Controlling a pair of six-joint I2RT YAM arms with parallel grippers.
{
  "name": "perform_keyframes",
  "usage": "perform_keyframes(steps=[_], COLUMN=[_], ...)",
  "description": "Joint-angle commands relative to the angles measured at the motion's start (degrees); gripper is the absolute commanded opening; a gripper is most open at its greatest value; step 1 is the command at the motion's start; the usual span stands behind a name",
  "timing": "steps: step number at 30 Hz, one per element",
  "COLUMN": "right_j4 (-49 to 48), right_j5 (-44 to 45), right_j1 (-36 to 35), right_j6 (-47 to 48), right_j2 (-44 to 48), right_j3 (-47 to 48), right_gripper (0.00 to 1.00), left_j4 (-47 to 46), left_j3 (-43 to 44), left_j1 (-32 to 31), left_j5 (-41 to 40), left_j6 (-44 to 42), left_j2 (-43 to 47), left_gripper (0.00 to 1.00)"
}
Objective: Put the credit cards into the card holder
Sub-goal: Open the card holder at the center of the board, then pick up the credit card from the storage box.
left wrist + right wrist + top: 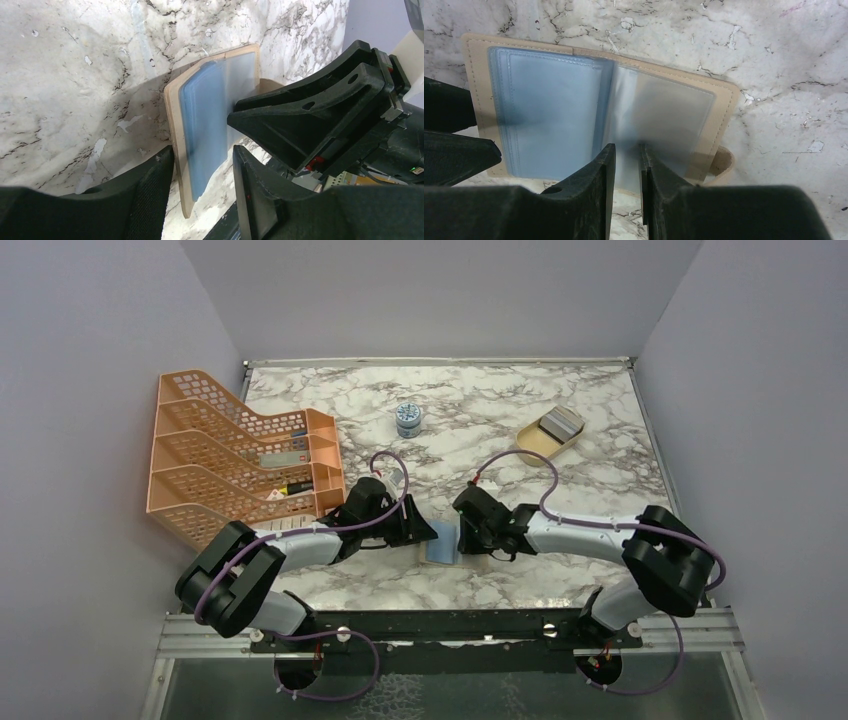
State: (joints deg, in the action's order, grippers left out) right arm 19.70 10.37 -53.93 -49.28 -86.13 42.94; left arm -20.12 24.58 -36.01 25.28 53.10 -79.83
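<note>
The card holder (441,548) lies spread open on the marble between my two grippers, tan cover down and pale blue pockets (549,120) up. My left gripper (202,150) is open, its fingers on either side of one edge of the card holder (210,110), with a gap on the pocket side. My right gripper (626,148) has its jaws drawn narrow on a clear pocket leaf (659,110) near the middle fold. The snap tab (723,159) pokes out at the right edge. The credit cards (562,422) lie silvery in the beige dish (532,444) at the far right.
An orange tiered tray rack (235,455) holding small items fills the left side, close to my left arm. A small round jar (408,418) stands at the back centre. Grey walls close in the table on three sides.
</note>
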Motion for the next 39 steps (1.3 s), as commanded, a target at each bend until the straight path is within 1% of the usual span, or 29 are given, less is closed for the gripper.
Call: perform_keyframes(steps=[1, 3, 5, 6, 8, 9, 10, 15, 17, 19, 22, 24, 27, 29, 31, 33, 35, 36, 38, 39], right_j4=[0.00, -0.05, -0.34, -0.32, 0.27, 0.59, 1.03, 5.05, 5.45, 3.61, 0.63, 1.12, 1.32, 0.29, -1.69, -3.51, -3.63, -3.66, -3.81, -3.98], right_j5=[0.65, 0.89, 1.20, 1.28, 1.83, 2.07, 2.37, 6.42, 9.75, 12.35, 15.69, 16.65, 13.77, 11.71, 12.00, 11.94, 9.20, 7.93, 6.90, 6.11], right_j1=[-0.16, -0.12, -0.12, -0.09, -0.13, -0.12, -0.08, -0.12, -0.12, -0.12, 0.87, 3.62, 10.16, 13.68, 15.65, 18.26, 22.71, 25.02, 28.96, 30.63], right_j6=[-0.97, -1.03, -1.05, -1.15, -1.42, -1.51, -1.68, 2.07, 4.20, 8.13, 15.48, 18.65, 22.73, 26.39, 30.49, 33.94, 35.54, 36.47, 38.61, 40.01], right_j2=[-0.55, 0.40, 0.77, 0.78, 0.82, 1.24, 2.00, 6.61, 8.64, 11.16, 13.92, 13.61, 11.40, 9.72, 7.69, 5.57, 2.61, 1.09, -2.21, -3.68], right_j3=[-1.86, -2.44, -3.26, -3.72, -4.14, -4.29, -4.23, 0.72, 2.25, 2.80, 4.12, 6.62, 10.49, 12.60, 14.26, 15.76, 18.20, 19.42, 21.65, 22.73], right_gripper=[0.24, 0.24, 0.24, 0.24, 0.24, 0.24, 0.24, 0.25, 0.30, 0.36, 0.40, 0.40, 0.39, 0.39, 0.40, 0.42, 0.43, 0.45, 0.52, 0.52], left_j4=[-0.98, -0.98, -0.85, -0.74, -0.60, -0.28, 0.24, 1.93, 2.16, 2.74, 4.07, 6.01, 8.46, 9.42, 9.57, 10.15, 10.53, 10.52, 9.48, 8.41], left_j3=[1.16, 1.26, 1.47, 1.47, 1.72, 1.92, 2.31, 2.73, 2.44, 2.37, 2.86, 3.33, 4.06, 4.40, 4.73, 5.54, 6.33, 6.62, 7.17, 7.14], left_j1=[0.02, -0.03, 0.02, 0.00, -0.01, 0.05, 0.04, 0.02, 0.01, 0.04, -0.02, 0.01, 0.03, 0.05, 0.04, 0.03, 0.00, 0.03, 0.04, -0.03], left_j5=[-0.35, -1.26, -2.36, -2.90, -3.50, -3.78, -3.86, -3.52, -3.79, -4.17, -4.18, -5.77, -6.71, -7.19, -7.14, -6.22, -5.88, -5.81, -5.33, -4.56], left_j6=[-2.20, -2.53, -3.25, -3.60, -4.38, -4.81, -5.21, -5.08, -4.94, -4.57, -4.48, -5.04, -5.66, -5.47, -4.66, -4.83, -5.50, -5.59, -5.76, -5.43], left_j2=[-1.36, -1.72, -1.48, -1.19, -0.71, -0.64, -0.73, 0.21, 1.21, 2.00, 3.30, 4.33, 6.01, 6.87, 7.14, 6.78, 6.29, 5.80, 4.87, 4.19], left_gripper=[0.46, 0.41, 0.34, 0.28, 0.11, 0.04, 0.00, 0.00, 0.00, 0.00, 0.00, 0.00, 0.00, 0.00, 0.00, 0.00, 0.00, 0.00, 0.00, 0.00])
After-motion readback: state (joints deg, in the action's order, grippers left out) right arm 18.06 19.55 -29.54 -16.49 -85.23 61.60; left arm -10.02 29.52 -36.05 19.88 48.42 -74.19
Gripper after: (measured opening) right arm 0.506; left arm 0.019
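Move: The card holder lies open under both hands: its middle is about 5 cm to the left hand's right, 1 cm back and 4 cm below, with its slightly raised left cover edge between that hand's open fingers. From the right hand it is roughly 2 cm ahead and 2 cm left. The credit cards stand in their tray some 28 cm ahead and 22 cm right of the right hand, the blue-white jar about 28 cm ahead and 11 cm left. The left fingers shut on the holder's left cover edge, dipping about 1 cm, then lift it 3 to 4 cm with a slight forward drift. The right fingertips stay on the clear page near the spine while they close, then slip a little right, come off and swing forward about 19 cm, up and rightward towards the card tray, tilting their tips outward some 25 degrees and opening to about half. ##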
